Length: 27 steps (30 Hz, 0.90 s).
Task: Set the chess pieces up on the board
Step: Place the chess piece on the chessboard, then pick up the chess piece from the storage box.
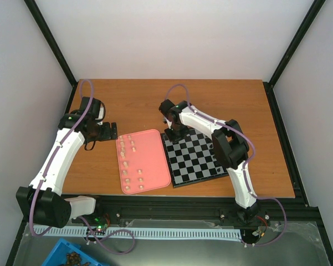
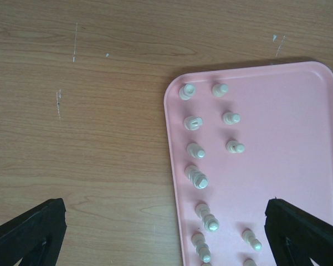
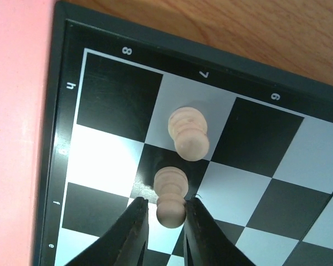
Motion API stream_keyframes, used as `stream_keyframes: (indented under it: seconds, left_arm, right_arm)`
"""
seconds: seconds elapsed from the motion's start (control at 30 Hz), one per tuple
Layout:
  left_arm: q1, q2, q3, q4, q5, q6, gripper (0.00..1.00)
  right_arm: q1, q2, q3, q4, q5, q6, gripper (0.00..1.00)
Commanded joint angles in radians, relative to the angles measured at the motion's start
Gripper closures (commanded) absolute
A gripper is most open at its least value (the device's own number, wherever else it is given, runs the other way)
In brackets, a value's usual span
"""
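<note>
The board (image 1: 196, 158) lies right of the pink tray (image 1: 153, 158), which carries several cream chess pieces (image 1: 131, 147) in two columns. My right gripper (image 1: 174, 132) hangs over the board's far left corner. In the right wrist view two cream pawns stand on the board (image 3: 255, 138): one (image 3: 188, 133) on a white square, the other (image 3: 170, 197) on the dark square just nearer. The right gripper (image 3: 166, 203) straddles the nearer pawn's head, open a little, with a thin gap at the left finger. My left gripper (image 2: 163, 221) is open wide above the tray's left edge (image 2: 174, 166) and its pieces (image 2: 196, 177).
A blue bin (image 1: 72, 256) sits below the table's near edge at the left. Black frame posts rise at the table's back corners. Bare wood lies left of the tray (image 2: 72, 138) and behind the board.
</note>
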<state>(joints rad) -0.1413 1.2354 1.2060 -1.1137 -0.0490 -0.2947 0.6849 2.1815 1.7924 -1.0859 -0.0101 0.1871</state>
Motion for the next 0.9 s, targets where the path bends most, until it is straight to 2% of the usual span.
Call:
stream_keyframes:
  seconds: [0.0, 0.13, 0.23, 0.4, 0.53, 0.73, 0.87]
  left_arm:
    - [0.002, 0.001, 0.013, 0.018, 0.0, 0.011, 0.0]
    - [0.002, -0.002, 0.012, 0.016, 0.001, 0.011, 0.0]
    - [0.002, -0.005, 0.011, 0.014, 0.001, 0.011, 0.0]
    - [0.002, -0.007, 0.013, 0.012, 0.007, 0.01, 0.0]
    - [0.002, -0.004, 0.018, 0.012, 0.015, 0.007, 0.0]
    - [0.002, -0.003, 0.025, 0.009, 0.018, 0.005, 0.0]
    - [0.002, -0.001, 0.029, 0.008, 0.018, 0.004, 0.0]
  right_arm:
    - [-0.007, -0.036, -0.009, 0.003, -0.014, -0.01, 0.76]
    - [-0.003, -0.073, -0.009, -0.007, -0.02, -0.008, 0.56]
    - [0.003, -0.115, -0.003, -0.017, 0.003, 0.005, 0.48]
    - [0.035, -0.146, 0.089, -0.077, 0.036, 0.009, 0.43]
    - [0.107, -0.074, 0.242, -0.111, -0.023, -0.002, 0.38]
    - [0.219, 0.059, 0.334, -0.006, -0.188, 0.004, 0.33]
    - [0.249, 0.15, 0.375, 0.057, -0.23, 0.018, 0.34]
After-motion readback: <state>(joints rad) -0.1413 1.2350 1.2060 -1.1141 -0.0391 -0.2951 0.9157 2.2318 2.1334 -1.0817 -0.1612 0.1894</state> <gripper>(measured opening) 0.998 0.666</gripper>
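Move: The chess piece is still between the right fingertips on its dark square, its middle about 1 cm below the hand. Another placed piece stands some 3 cm ahead and 1 cm left. The nearest pieces in the pink tray lie about 17 cm left, 4 cm back and 3 cm lower. From the left hand the held piece is roughly 23 cm right, 5 cm ahead and 16 cm down. Right fingers open, releasing the chess piece; the hand lifts about 11 cm, then swings 15 cm left over the tray. ##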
